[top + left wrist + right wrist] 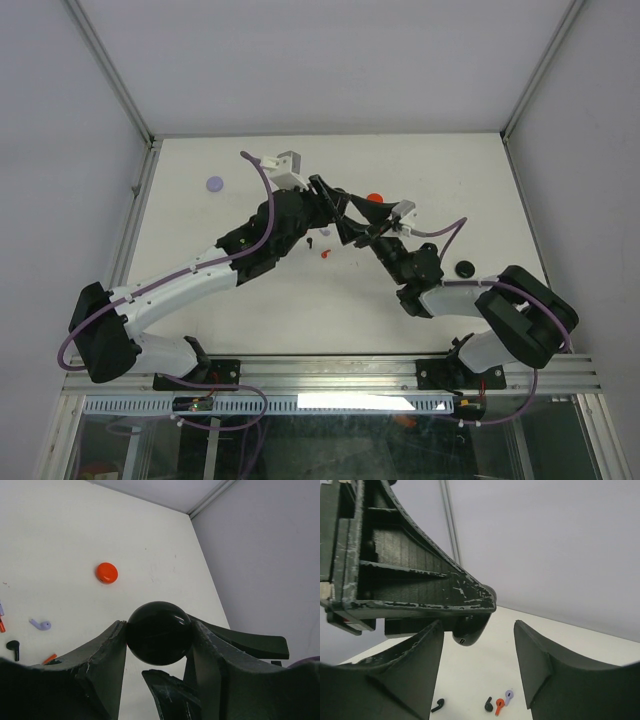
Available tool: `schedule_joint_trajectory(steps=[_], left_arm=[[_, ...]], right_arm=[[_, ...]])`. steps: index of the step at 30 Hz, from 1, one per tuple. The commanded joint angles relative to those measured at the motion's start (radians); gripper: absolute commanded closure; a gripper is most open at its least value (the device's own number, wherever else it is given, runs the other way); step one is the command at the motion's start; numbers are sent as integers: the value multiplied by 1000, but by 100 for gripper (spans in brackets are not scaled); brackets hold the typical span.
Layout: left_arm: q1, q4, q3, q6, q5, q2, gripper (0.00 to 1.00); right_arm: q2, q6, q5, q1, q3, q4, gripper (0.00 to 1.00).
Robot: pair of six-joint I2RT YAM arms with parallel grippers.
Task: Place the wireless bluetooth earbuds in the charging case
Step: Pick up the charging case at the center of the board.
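Note:
My left gripper (pixel 159 636) is shut on a round glossy black charging case (pixel 159 632) and holds it above the table. My right gripper (pixel 479 630) faces it, open. The same case (pixel 469 629) hangs just ahead of its jaws, close to its left finger, under the left gripper's finger. Both grippers meet above the table's middle, the left gripper (pixel 343 207) and the right gripper (pixel 362 229). Loose earbuds lie on the table below: a black earbud (pixel 438 706), another black earbud (pixel 488 704), a red earbud (pixel 499 707) and a lavender earbud (pixel 509 696).
A red round case (pixel 375 197) lies just behind the grippers. A lavender case (pixel 214 184) sits at the back left. A second black case (pixel 465 268) lies at the right near my right arm. Grey walls close the table at the back and both sides.

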Motion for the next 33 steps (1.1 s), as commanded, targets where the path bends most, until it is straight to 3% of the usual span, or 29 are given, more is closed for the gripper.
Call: schedule_joint_trajectory(steps=[1,11,13,21,28,33], left_arm=[[-20,79,-7,-14,-2,-44,69],[-31,83,-20,-5,-6,-33,70],[-32,82,-23,3,-7,-34,68],[-30,89,-32,138,3,-92,44],[-14,197,-115,281,167,-191,21],[112,275,-190,294,447,-274,19]], right_arm=[[4,-8,69,5,35,125,40],[0,27,83,4,39,125,56],[-4,29,80,5,38,125,64],[-37,59,55,3,12,125,99],[-74,101,-8,-2,-11,123,100],[-107,173,-99,-16,-14,99,100]])
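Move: The black charging case is already held at the left hand's fingertips, its middle about 1 cm ahead and 1 cm to the right of that hand's point. From the open right hand it lies roughly 2 cm ahead, 1 cm left and 1 cm above. On the board some 23 cm below the right hand, the orange earbud is level with it and 3 cm left, the purple earbud 6 cm ahead and 3 cm left, and the orange-red disc about 17 cm ahead and 10 cm right. The right hand stays almost in place beside the left fingers and closes its own, a bit over a third of their range, until the pads pinch the case's near end while the left hand still holds it up. Only then do the left fingers open wide and let go, the hand drawing back and up from the case about 5 cm, slightly to its left, while its fingers tip up and swing clockwise by some 15-20 degrees in all, and the right hand keeps its pinch and eases up and back by 1 to 2 cm. ##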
